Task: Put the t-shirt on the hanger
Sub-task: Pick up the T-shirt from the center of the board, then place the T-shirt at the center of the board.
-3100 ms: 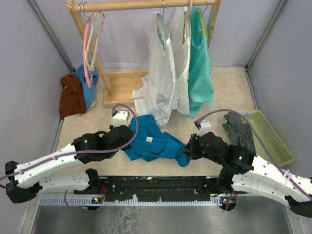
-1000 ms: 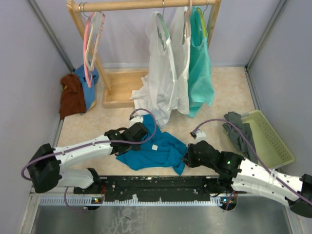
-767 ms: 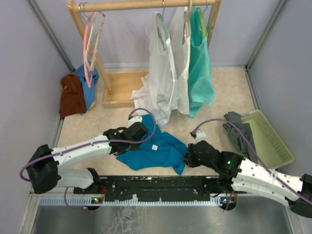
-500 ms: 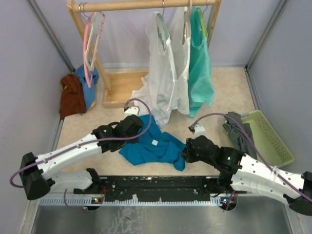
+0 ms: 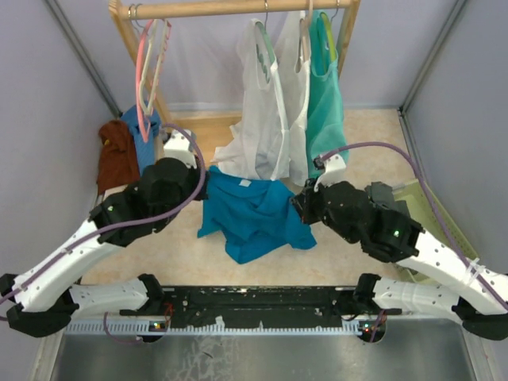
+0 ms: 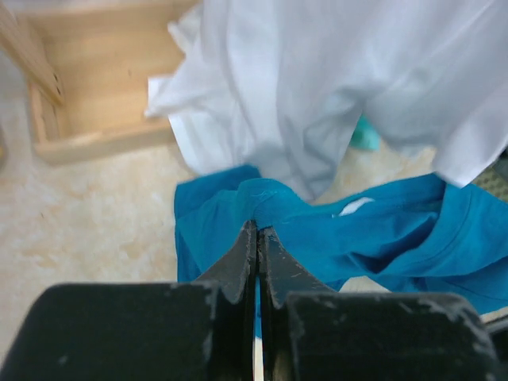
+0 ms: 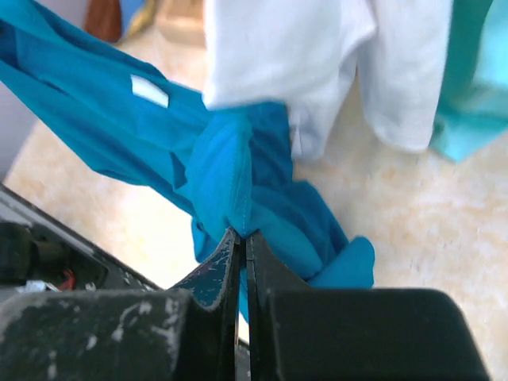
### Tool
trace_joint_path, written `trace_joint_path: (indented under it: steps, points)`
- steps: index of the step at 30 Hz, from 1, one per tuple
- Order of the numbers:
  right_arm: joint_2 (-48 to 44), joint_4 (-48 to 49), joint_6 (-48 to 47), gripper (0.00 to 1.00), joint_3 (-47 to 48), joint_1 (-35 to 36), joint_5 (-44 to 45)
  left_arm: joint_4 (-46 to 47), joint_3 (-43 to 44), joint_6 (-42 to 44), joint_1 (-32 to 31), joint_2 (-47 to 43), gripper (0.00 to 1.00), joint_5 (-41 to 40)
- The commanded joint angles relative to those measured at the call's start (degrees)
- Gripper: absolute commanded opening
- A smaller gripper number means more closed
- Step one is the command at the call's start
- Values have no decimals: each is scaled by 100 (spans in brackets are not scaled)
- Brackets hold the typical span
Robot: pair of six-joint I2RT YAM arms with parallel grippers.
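Observation:
The deep teal-blue t-shirt [image 5: 254, 216] hangs stretched between my two grippers, lifted off the table in front of the rack. Its white collar label [image 5: 244, 183] faces up. My left gripper [image 5: 203, 185] is shut on the shirt's left top edge. In the left wrist view its fingertips [image 6: 258, 228] pinch a fold of the t-shirt [image 6: 357, 234]. My right gripper [image 5: 298, 206] is shut on the right edge. In the right wrist view its tips [image 7: 242, 233] clamp a bunched fold of the t-shirt [image 7: 226, 171]. The thin pale hanger [image 5: 162, 49] hangs on the rail beside a pink hanger [image 5: 143, 67].
The wooden rack [image 5: 230, 9] carries white garments [image 5: 270, 111] and a mint tank top [image 5: 325, 103] just behind the shirt. Brown and blue cloths [image 5: 119, 155] lie at the left. At the right, a green tray [image 5: 440, 222] holds a grey cloth [image 5: 389, 202].
My left gripper has shut on the shirt's edge. Both arms have risen and moved toward the rack, lifting the crumpled shirt off the table so that it hangs spread between them.

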Motion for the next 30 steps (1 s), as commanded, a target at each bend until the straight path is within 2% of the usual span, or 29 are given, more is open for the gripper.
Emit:
trace_joint_path:
  steps: [1,9,14,18,23,30]
  points:
    - [92,89,-684,0,1032,-26,387,-235,977,632,22,-54,0,-346]
    - [186,258,-1495,0,2590,-25,166,-153,2741,1300,26,67,0,-46]
    - [549,295,-1951,0,3413,-26,337,262,3182,1738,26,218,0,141]
    - [660,238,-1981,0,3520,-26,329,284,3179,1684,26,243,0,190]
    - [115,376,-1421,0,2173,-26,111,283,1951,1077,26,-187,0,386]
    - [-971,828,-110,0,-605,-26,-277,450,-917,-300,25,-920,0,1032]
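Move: The t-shirt already hangs between the two grippers; its middle is about 10 cm to the left hand's right, some 3 cm back and 10 cm below it. From the right hand it is about 9 cm to the left, level fore and aft, 8 cm below. The white shirts hang roughly 18 cm ahead of the left hand and 12 cm right of it, near its height. The turquoise top is some 20 cm ahead of the right hand and 5 cm right, slightly above. Both hands keep their shut pinch on the t-shirt's upper corners and swing it together: straight up by a bit over 20 cm, easing 3 to 4 cm apart each and tipping the fingertips up more than 20 degrees, then sharply back down about 15 cm while the fingers tip partly down again, still dropping fast at the end. ##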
